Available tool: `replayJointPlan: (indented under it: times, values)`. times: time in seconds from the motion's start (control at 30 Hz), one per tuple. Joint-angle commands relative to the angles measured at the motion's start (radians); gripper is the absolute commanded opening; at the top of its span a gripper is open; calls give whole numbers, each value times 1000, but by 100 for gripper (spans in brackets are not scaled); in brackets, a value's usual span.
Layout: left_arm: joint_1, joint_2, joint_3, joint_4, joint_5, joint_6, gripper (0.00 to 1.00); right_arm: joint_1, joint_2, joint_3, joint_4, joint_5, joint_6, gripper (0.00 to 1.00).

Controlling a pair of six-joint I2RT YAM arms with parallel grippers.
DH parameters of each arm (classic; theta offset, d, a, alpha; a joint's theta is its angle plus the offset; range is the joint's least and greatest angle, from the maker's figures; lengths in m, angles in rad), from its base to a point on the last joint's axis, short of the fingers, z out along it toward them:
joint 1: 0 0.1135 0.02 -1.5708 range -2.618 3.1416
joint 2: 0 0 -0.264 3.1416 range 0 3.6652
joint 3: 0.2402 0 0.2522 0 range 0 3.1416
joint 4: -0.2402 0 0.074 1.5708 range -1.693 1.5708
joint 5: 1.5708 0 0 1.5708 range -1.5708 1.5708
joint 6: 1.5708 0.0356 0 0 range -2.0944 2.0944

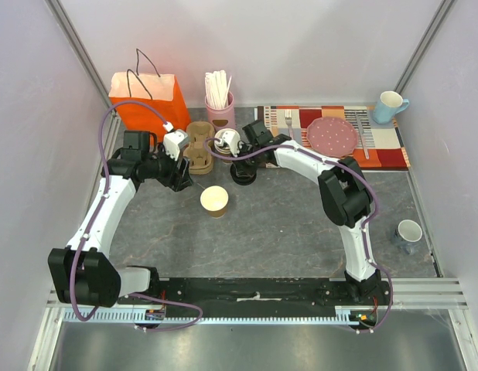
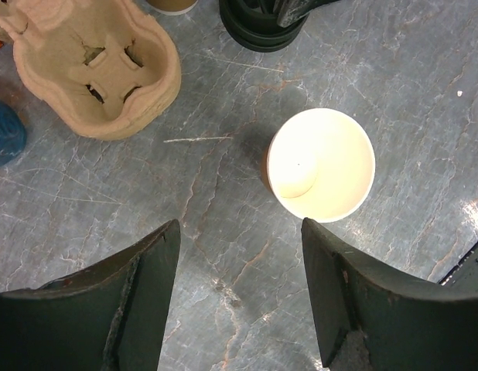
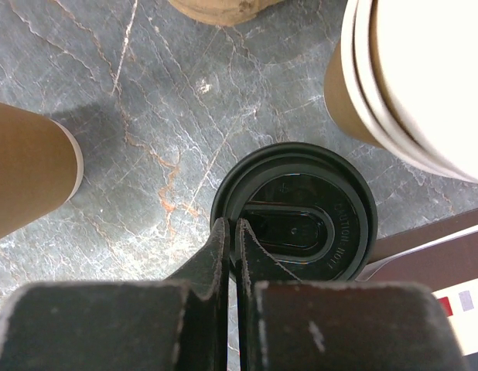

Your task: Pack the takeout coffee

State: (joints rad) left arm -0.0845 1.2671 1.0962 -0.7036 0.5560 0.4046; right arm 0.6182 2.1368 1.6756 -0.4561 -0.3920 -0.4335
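Note:
Loose round black lids lie stacked mid-table, with no cup under them. My right gripper (image 3: 233,226) is shut, its two fingers pinching the top lid's left rim. In the top view the right gripper (image 1: 240,164) sits right over the lids. My left gripper (image 2: 239,232) is open above bare table, with nothing between its fingers. A lidless cream-rimmed paper cup (image 2: 322,164) stands just ahead of its right finger. In the top view the left gripper (image 1: 189,182) is to the left of that cup (image 1: 214,199).
A pulp cup carrier (image 1: 199,147) lies behind the left gripper, with an orange paper bag (image 1: 144,104) and a pink cup of sticks (image 1: 220,108) at the back. Stacked paper cups (image 3: 409,77) stand close by the lids. A pink plate (image 1: 332,136), a blue mug (image 1: 388,106) and a grey mug (image 1: 409,233) are on the right.

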Motion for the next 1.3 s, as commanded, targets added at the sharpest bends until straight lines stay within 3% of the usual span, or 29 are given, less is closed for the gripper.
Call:
replayJointPlan:
  times: [0.0,0.5,0.8,1.0,1.27]
  values:
    - [6,-5,11,0,35,-16,70,8,-11,58,-29,-44,6,2]
    - [5,-17,7,3,18,-15,70,17,-162,82,-79,41,114,0]
    - [17,-31,1,3,-36,-4,70,141,-307,3,-79,59,153,0]
    - [65,-37,-19,4,-62,0,70,276,-296,-31,-52,-1,208,0]
    - [83,-41,-25,4,-48,-9,70,334,-215,15,-114,84,213,0]
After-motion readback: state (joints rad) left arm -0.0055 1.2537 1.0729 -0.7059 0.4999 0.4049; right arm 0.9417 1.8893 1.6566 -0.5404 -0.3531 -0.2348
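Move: The right hand grips the top black lid by its near edge; the lone open cup it goes to stands about 12 cm back and 8 cm left, its middle some 2 cm higher. The cup stack is roughly 8 cm ahead and 4 cm left, the cup carrier 9 cm ahead and 12 cm left. From the left hand, the lone cup lies about 11 cm right, 2 cm back and 9 cm below. Right hand lifts the pinched lid, arcs back some 15 cm and left over the cup; left hand eases left. ##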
